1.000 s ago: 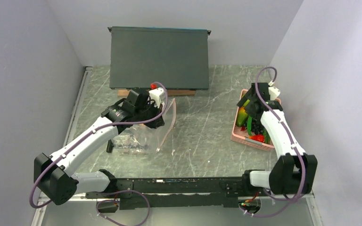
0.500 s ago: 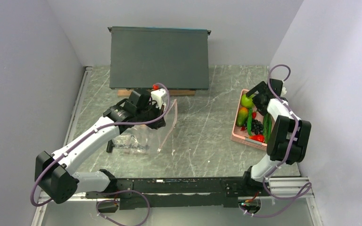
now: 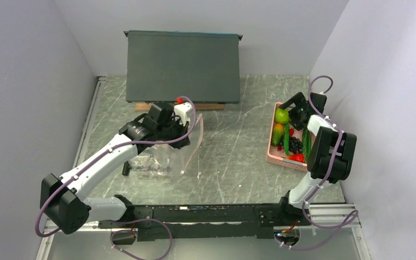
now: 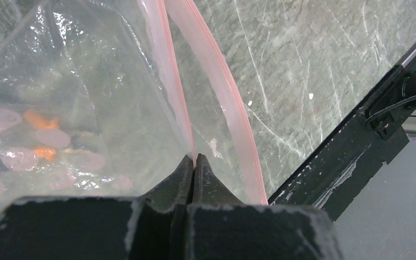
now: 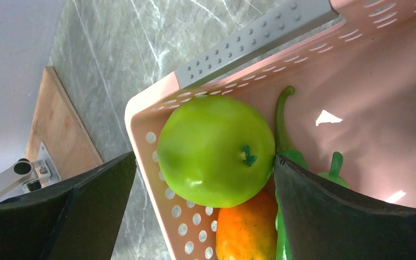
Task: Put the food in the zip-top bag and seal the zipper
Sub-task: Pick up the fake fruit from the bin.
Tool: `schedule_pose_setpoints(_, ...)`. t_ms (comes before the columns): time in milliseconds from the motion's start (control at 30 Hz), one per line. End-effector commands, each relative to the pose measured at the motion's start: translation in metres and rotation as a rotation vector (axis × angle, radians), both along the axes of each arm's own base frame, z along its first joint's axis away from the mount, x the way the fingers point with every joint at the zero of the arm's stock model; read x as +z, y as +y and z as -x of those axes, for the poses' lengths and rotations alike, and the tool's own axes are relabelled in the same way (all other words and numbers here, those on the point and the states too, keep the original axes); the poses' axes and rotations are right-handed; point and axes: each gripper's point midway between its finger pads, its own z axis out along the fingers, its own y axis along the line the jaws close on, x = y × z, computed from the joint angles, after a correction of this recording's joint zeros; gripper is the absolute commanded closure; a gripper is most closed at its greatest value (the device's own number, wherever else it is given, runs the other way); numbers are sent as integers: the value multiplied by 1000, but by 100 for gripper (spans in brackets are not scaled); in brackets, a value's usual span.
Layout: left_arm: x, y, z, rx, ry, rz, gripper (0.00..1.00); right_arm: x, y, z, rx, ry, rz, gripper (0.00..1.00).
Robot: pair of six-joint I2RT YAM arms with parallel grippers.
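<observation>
The clear zip-top bag [image 3: 165, 154] with pink dots lies left of centre; its pink zipper [image 3: 194, 145] stands open. My left gripper [image 3: 183, 130] is shut on one lip of the bag's mouth [image 4: 180, 114], and the other zipper strip [image 4: 225, 92] curves away beside it. Orange pieces [image 4: 39, 120] show through the bag. My right gripper [image 3: 291, 112] is open over the far end of the pink basket [image 3: 275, 156]. Its fingers [image 5: 325, 206] straddle the basket corner, with the round lime-green fruit [image 5: 216, 150] between them. An orange-yellow piece [image 5: 246, 230] lies beneath.
The basket [image 5: 151, 116] also holds green peppers [image 5: 284, 122], dark grapes [image 3: 296, 144] and a red piece [image 3: 297, 158]. A dark slanted board [image 3: 183, 66] on a wooden block stands at the back. A black rail [image 3: 211, 214] runs along the near edge.
My right arm has swung back toward the right wall, and its gripper now sits over the basket's far end by the green fruit. My left gripper keeps its hold on the bag.
</observation>
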Motion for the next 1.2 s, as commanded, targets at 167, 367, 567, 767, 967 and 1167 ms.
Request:
schedule_pose_setpoints(167, 3, -2, -7, -10, -50, -10, 100, -16, -5, -10, 11, -11, -17, 0)
schedule_pose_setpoints(367, -1, -2, -8, -10, -42, -21, 100, -29, -1, -5, 16, 14, -36, 9)
schedule_pose_setpoints(567, -1, -3, -8, -14, -42, -20, 100, -7, -5, -3, 8, -3, -1, 37)
schedule_pose_setpoints(767, 4, 2, -11, 1, -71, -35, 100, 33, -20, 12, -72, -56, 119, 58)
schedule_pose_setpoints(967, 4, 3, -12, -3, -91, -36, 100, 54, -7, 36, -104, -58, 241, 78)
schedule_pose_setpoints(1167, 2, 6, -12, 18, -83, -47, 100, 64, 51, 58, 6, -85, 314, 90)
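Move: Nearly straight below the open right fingers, about 4 cm down and at most 1 cm ahead, sits the green round fruit in the bin's far-left corner. The mango lies some 8 cm back and 5 cm left of the right hand, the long green pepper about 11 cm back and 2 cm left, the grapes 13 cm back and 2 cm right. From the left hand, holding the bag, the fruit is roughly 18 cm forward, 42 cm right and 14 cm lower. Sinking about 3 cm almost straight down over the green fruit, the right hand closes its already straddling fingers on the fruit's sides. It then lifts out of the bin corner by some 9 cm, drawing back about 4 cm and swinging some 4 cm left late in the rise, the wrist rolling roughly 15 degrees left side down, grip kept. ##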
